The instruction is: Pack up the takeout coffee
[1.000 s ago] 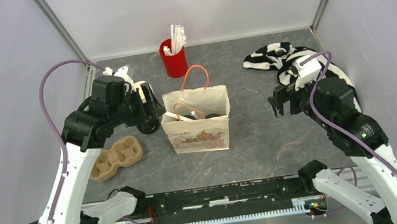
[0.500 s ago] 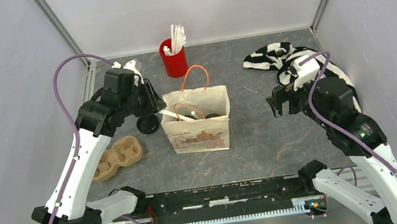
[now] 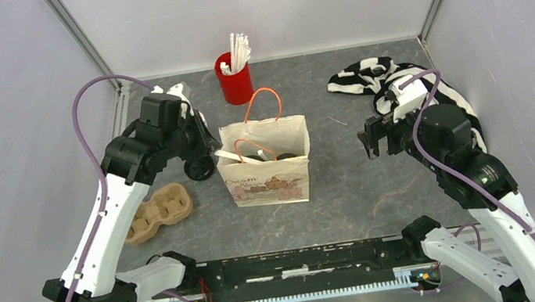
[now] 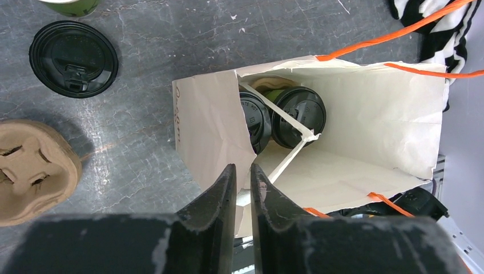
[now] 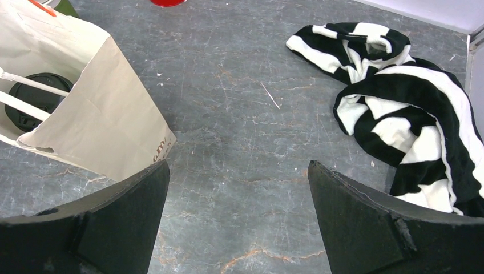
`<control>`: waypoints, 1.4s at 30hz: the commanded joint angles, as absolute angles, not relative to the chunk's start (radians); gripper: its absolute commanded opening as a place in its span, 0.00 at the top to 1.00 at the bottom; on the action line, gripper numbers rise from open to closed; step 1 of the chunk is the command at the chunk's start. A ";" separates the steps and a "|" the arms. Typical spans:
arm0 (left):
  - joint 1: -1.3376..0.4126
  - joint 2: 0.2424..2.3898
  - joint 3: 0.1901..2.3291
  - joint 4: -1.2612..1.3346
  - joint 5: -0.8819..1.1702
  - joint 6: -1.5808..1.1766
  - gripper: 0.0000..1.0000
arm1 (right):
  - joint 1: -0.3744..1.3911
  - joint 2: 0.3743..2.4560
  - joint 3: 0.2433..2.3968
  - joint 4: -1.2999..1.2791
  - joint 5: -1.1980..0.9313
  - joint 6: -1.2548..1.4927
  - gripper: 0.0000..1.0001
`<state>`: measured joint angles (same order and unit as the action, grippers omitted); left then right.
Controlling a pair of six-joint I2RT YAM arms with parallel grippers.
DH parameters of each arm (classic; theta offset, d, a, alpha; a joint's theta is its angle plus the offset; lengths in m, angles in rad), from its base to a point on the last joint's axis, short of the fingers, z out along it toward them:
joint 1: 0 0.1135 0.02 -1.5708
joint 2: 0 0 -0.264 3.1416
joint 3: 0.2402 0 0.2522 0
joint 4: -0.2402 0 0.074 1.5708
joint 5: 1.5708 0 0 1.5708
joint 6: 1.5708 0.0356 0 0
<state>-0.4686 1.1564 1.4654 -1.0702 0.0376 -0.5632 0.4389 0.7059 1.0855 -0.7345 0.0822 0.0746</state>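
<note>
Two takeout coffees with black lids [image 4: 299,114] [image 4: 257,117] stand side by side inside the cream paper bag [image 4: 371,114], which is upright in mid-table [image 3: 267,171] with orange handles. One lid [image 5: 31,103] shows in the right wrist view too. My left gripper [image 4: 241,167] hovers over the bag's left wall [image 3: 200,141]. Its jaws are drawn almost together, a thin slit between them and the end of a white stick in it. My right gripper [image 5: 237,165] hangs wide open and empty over bare table right of the bag [image 3: 368,141].
A loose black lid [image 4: 73,58] lies left of the bag, with a brown cardboard cup carrier [image 3: 156,212] nearer the front. A red cup of white sticks [image 3: 235,80] stands behind the bag. A black-and-white striped cloth [image 5: 399,108] lies at the back right. Grey walls enclose the table.
My left gripper's jaws have closed from wide apart to nearly together, and the left arm has shifted slightly back and right toward the bag. The right arm has barely moved.
</note>
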 commanded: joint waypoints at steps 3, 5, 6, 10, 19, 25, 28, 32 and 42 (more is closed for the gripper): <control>-0.469 1.136 1.470 -1.076 0.092 -0.566 0.81 | 0.444 0.704 1.075 -0.681 0.077 0.072 0.02; -0.469 1.128 1.471 -1.075 0.100 -0.568 0.82 | 0.444 0.703 1.076 -0.682 0.076 0.074 0.02; -0.469 1.125 1.471 -1.074 0.108 -0.569 0.83 | 0.443 0.704 1.075 -0.681 0.077 0.077 0.02; -0.470 1.122 1.472 -1.059 0.139 -0.566 0.90 | 0.445 0.697 1.070 -0.677 0.079 0.085 0.02; -0.469 1.139 1.531 -0.995 0.225 -0.499 0.98 | 0.444 0.690 1.058 -0.669 0.084 0.111 0.02; -0.469 1.143 1.630 -1.054 0.240 -0.380 0.98 | 0.445 0.693 1.051 -0.662 0.086 0.118 0.02; -0.469 1.144 1.680 -1.100 0.270 -0.318 0.98 | 0.444 0.698 1.048 -0.657 0.081 0.123 0.02; -0.469 1.153 1.738 -1.191 0.296 -0.223 0.98 | 0.443 0.707 1.046 -0.653 0.077 0.124 0.02; -0.471 1.186 1.646 -1.081 0.458 -0.240 0.98 | 0.444 0.715 1.034 -0.646 0.070 0.130 0.02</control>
<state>-0.4686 1.1603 1.6978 -1.1679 0.3386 -0.2695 0.4389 0.7143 1.0428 -0.6922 0.0811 0.1089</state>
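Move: The raised end of the white straw, which leans out over the bag's left rim, lies almost between the left hand's part-open fingers, about 1 cm back, 2 cm right and 1 cm down. The paper bag's middle is some 12 cm right, 2 cm farther out and 13 cm below; its nearer lidded cup is about 9 cm right, 4 cm out and 18 cm down. A loose black lid lies roughly 12 cm ahead, 9 cm left and 23 cm below. From the right hand the straw end is some 37 cm left, 3 cm ahead and 3 cm down. The left hand eases about 2 cm back and to the right at the bag's left rim while its fingers, already part closed, shut fully and pinch the straw's raised end. Then, still shut, it draws the straw end up by some 7 cm and back a few centimetres, sinking slightly at the end, as the wrist turns about 25 degrees clockwise and tips a little upward. ##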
